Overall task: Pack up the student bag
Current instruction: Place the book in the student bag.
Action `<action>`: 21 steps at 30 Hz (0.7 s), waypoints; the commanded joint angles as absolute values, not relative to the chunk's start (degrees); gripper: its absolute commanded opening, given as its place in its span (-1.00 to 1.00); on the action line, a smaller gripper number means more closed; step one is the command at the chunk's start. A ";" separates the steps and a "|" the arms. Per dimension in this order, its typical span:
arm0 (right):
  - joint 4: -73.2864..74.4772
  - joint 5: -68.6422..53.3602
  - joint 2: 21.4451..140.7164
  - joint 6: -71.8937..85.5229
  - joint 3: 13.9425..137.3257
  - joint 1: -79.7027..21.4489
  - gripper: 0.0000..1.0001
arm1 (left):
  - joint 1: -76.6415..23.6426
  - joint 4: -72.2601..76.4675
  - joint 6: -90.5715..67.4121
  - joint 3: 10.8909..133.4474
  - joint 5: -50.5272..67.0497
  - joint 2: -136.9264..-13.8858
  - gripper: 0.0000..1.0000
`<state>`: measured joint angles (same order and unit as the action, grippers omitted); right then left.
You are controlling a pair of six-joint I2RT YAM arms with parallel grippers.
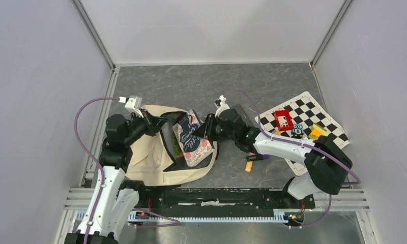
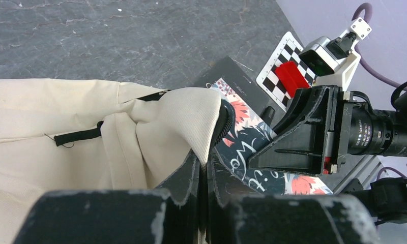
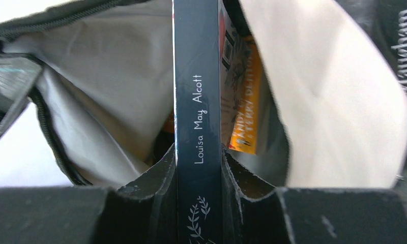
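Observation:
The student bag (image 1: 150, 155) lies on its side at the left of the table, cream with a dark mouth facing right. My left gripper (image 1: 158, 122) is shut on the upper rim of the bag's mouth; in the left wrist view the cream fabric (image 2: 191, 117) is pinched between the jaws of this gripper (image 2: 207, 165). My right gripper (image 1: 207, 129) is shut on a dark blue floral book (image 1: 192, 137), which lies partly inside the mouth. In the right wrist view that gripper (image 3: 199, 157) clamps the book's spine (image 3: 197, 76), lettered "Louisa May Alcott". An orange book (image 3: 242, 117) sits deeper in the bag.
A checkered mat (image 1: 313, 109) at the right carries a red box (image 1: 283, 120), an owl figure (image 1: 297, 131) and small coloured blocks (image 1: 318, 132). An orange marker (image 1: 249, 165) lies below the right forearm. A black book (image 1: 242, 113) lies behind the right gripper. Grey walls enclose the table.

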<state>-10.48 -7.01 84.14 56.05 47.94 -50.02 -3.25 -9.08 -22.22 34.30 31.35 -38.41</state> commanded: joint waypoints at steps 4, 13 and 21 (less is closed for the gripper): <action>-25.55 -2.30 87.13 63.47 50.78 -52.94 -1.00 | -3.00 -3.16 -23.82 34.80 33.14 -37.89 -0.91; -25.22 5.61 90.49 67.17 42.27 -54.37 -1.00 | -3.05 -2.98 -23.82 34.70 33.05 -37.17 -0.91; -25.33 7.12 95.72 67.20 47.42 -56.72 -1.00 | -3.02 -2.68 -24.08 34.56 33.57 -37.35 -0.91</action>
<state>-22.92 5.15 92.82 66.32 42.57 -55.16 -3.25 -8.36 -22.22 34.28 31.75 -38.33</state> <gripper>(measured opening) 0.310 0.099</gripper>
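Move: The right hand, holding the book by its spine, has the middle of the student bag's opening about 4 cm back, 3 cm to its left and 7 cm down. The orange book already inside is roughly 5 cm back, 8 cm left and 11 cm below; the black book on the table is some 13 cm right, 4 cm ahead, 14 cm lower. From the left hand, the opening's middle lies about 10 cm right, 8 cm back and 14 cm below. Left by 2 to 3 cm with a slight lift first, then down some 6 cm into the student bag while easing a little back to the right, the right hand carries the book and turns it about 10 degrees clockwise. Its fingers keep their grip on the spine; the left hand stays put, still pinching the bag's edge to hold the mouth open. ##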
